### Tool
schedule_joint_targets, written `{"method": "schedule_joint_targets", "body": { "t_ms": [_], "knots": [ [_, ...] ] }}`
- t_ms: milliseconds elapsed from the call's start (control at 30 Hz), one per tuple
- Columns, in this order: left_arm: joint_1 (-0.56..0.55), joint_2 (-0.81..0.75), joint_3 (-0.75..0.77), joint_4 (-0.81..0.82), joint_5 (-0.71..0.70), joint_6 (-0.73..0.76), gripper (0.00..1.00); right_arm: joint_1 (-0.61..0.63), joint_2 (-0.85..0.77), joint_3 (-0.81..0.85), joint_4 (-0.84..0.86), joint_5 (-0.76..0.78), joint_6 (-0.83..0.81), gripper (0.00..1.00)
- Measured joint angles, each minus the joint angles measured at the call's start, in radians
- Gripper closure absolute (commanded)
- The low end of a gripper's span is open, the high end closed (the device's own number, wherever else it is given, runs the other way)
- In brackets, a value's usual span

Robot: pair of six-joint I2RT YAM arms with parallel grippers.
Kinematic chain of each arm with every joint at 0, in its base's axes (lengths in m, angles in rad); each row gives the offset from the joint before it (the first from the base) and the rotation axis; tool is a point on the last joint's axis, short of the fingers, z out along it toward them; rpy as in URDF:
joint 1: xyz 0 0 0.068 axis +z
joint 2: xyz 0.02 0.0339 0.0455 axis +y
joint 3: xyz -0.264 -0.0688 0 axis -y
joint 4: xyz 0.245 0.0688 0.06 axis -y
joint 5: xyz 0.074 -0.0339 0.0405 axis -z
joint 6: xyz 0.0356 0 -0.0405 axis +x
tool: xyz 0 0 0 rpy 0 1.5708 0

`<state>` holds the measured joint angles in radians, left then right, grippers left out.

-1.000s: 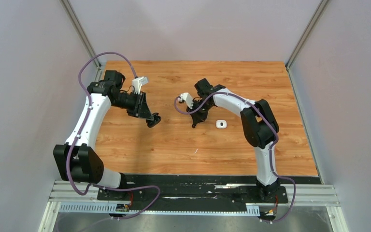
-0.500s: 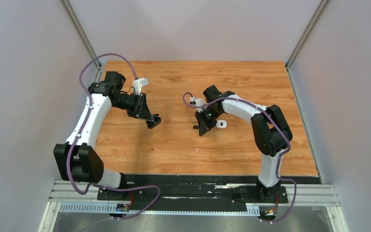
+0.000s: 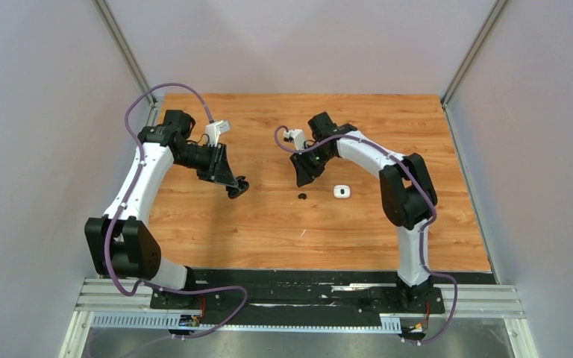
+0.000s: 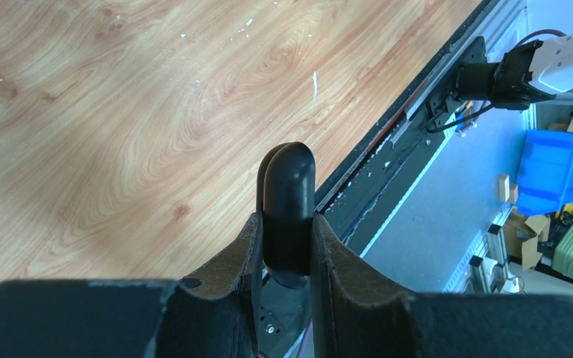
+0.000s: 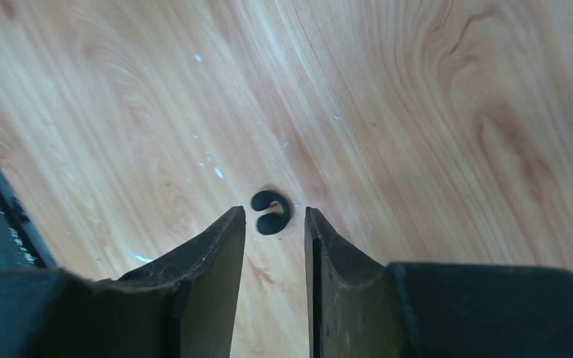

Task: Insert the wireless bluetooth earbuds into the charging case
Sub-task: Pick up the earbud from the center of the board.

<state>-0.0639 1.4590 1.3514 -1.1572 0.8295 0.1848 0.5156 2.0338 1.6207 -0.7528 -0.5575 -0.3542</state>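
Note:
A black rounded charging case stands edge-on between my left fingers, and my left gripper is shut on it, held above the wood at the table's left. A tiny black earbud lies on the table near the middle; in the right wrist view this earbud is a small curled dark shape just beyond my fingertips. My right gripper hovers over it, open, holding nothing; from above the right gripper sits just behind the earbud. No white earbuds show.
A small white rounded case lies on the wood just right of the black earbud. Grey walls enclose the table on three sides. A black rail runs along the near edge by the arm bases.
My right gripper has opened and drawn back and up from the table, leaving the black earbud lying there. The left arm has barely moved and keeps its grip.

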Motion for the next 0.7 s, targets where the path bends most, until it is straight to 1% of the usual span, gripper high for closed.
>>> {"method": "schedule_joint_targets", "body": {
  "t_ms": [167, 400, 700],
  "knots": [
    [0.005, -0.015, 0.000, -0.006, -0.008, 0.001, 1.00, 0.000, 0.084, -0.011, -0.018, 0.024, -0.081, 0.66],
    [0.008, -0.027, 0.000, -0.007, -0.013, 0.001, 1.00, 0.000, 0.087, -0.017, -0.039, 0.025, -0.146, 0.67],
    [0.008, -0.027, 0.000, -0.007, -0.013, 0.001, 1.00, 0.000, 0.087, -0.029, -0.043, 0.022, -0.183, 0.68]
  ]
}}
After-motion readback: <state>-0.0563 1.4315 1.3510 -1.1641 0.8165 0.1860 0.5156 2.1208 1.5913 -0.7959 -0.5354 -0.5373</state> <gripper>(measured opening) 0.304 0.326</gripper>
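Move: The black earbud lies almost under the right hand, about 6 cm below its open fingertips, some 2 cm back and 1 cm to the right. The white charging case sits about 10 cm to the right of that earbud and 2 cm farther out. From the left hand, which holds the black charging case in the air, the earbud is some 18 cm right, 7 cm ahead and 19 cm down. No grip yet: the right hand drops about 5 cm to the black earbud, quickly at first and then only creeping, while drifting some 2 cm right and 1 cm back. Its fingers, still about a third open, come down on either side of the earbud as the wrist tips a little further down and turns about 10 degrees counter-clockwise. ##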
